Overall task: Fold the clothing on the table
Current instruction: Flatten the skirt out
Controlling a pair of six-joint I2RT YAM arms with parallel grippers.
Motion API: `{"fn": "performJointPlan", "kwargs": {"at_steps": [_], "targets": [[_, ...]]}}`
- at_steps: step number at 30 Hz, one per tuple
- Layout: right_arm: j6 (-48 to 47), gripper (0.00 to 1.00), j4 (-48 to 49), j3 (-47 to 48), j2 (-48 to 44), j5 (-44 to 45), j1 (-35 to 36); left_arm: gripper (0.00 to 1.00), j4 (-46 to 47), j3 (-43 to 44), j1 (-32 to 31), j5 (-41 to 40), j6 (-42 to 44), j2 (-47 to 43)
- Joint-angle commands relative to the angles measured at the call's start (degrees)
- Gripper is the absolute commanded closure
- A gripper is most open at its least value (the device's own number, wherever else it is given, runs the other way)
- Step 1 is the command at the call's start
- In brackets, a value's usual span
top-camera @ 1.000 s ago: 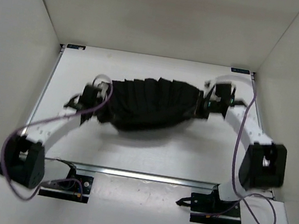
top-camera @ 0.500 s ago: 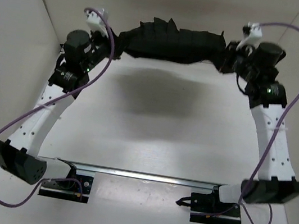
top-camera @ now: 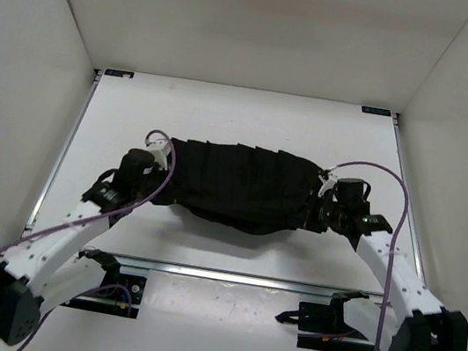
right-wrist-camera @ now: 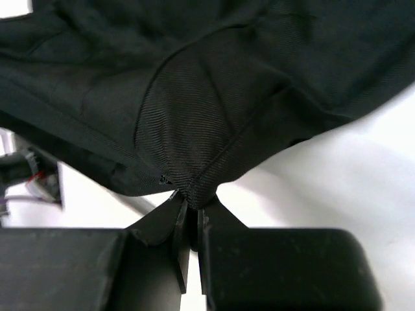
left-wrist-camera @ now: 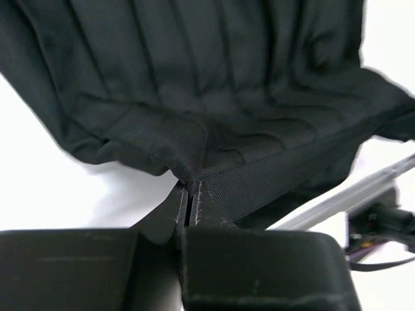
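The black pleated clothing (top-camera: 237, 183) hangs stretched between my two grippers over the middle of the white table (top-camera: 226, 112). Its lower edge sags toward the near rail. My left gripper (top-camera: 157, 166) is shut on the clothing's left corner; in the left wrist view the fabric (left-wrist-camera: 214, 97) bunches right at the pinched fingertips of that gripper (left-wrist-camera: 190, 194). My right gripper (top-camera: 317, 202) is shut on the right corner, and the right wrist view shows a fold of cloth (right-wrist-camera: 194, 110) squeezed between the fingers of this gripper (right-wrist-camera: 192, 202).
A silver rail (top-camera: 227, 275) runs along the table's near edge, with both arm bases (top-camera: 105, 289) bolted just in front of it. White enclosure walls (top-camera: 16, 88) close in the left, right and back sides.
Both arms swung the clothing up high toward the back wall, then brought it down and nearer. It is now spread wider and flatter between the grippers than a second ago.
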Motion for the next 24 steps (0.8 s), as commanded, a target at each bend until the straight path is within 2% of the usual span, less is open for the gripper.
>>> {"fn": "performJointPlan", "kwargs": {"at_steps": [1,4,6,8,9,11,14,18,21,24], "targets": [[6.1,1.0,2.7,-3.3,-7.4,-0.1,3.8,1.0,-5.1,-2.1,0.1,-2.8,-5.4,-11.3],[11.0,1.0,0.4,-6.1,-13.3,2.3,10.4,1.0,-11.3,-5.1,-1.4,-3.0,-8.4,-18.3],[12.1,1.0,-2.2,-5.7,-17.5,6.0,12.2,1.0,-15.4,-5.9,-0.1,-2.3,-9.2,-21.3],[10.7,1.0,-2.7,-4.7,-19.6,7.0,10.1,1.0,-16.1,-4.9,1.2,-2.8,-8.1,-22.7],[10.4,1.0,-2.1,-4.3,-19.9,5.3,6.8,1.0,-15.9,-4.4,1.7,-3.2,-6.6,-22.7],[8.2,1.0,-0.3,-2.2,-19.2,2.1,1.5,1.0,-14.2,-1.0,3.4,-4.2,-4.4,-20.1],[4.3,1.0,3.2,4.1,-13.4,1.3,-4.7,1.0,-10.4,3.9,4.7,-3.6,-0.3,-10.9],[1.9,1.0,8.8,9.7,-4.8,0.9,-5.0,1.0,-5.8,10.6,3.9,-4.4,2.3,-1.7],[1.2,1.0,12.3,16.0,3.9,1.1,-3.7,1.0,-4.5,16.7,5.4,-4.5,3.2,7.9],[0.1,1.0,14.6,19.1,8.8,2.4,-3.0,1.0,-4.3,21.4,7.8,-4.4,3.2,15.2]]}}
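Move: Both hands already pinch the skirt's near edge, held clear of the table with the fabric strung between them. The middle of the skirt's far hem lies about 22 cm ahead of the left hand, 24 cm to its right and 12 cm below; from the right hand it is 22 cm ahead, 23 cm to the left and 11 cm below. The hem's far left corner is some 22 cm straight ahead of the left hand, and its far right corner about as far straight ahead of the right hand. Keeping their pinch on the skirt's near edge, both hands first finish a short pull back towards the base, about 5 cm, rising a little as they go. Then they reverse and swing forward together towards the far hem, the left by some 11 cm and the right by about 14 cm, lifting the held edge further as they go, with the right hand climbing higher and its fingers tipping up a bit. ##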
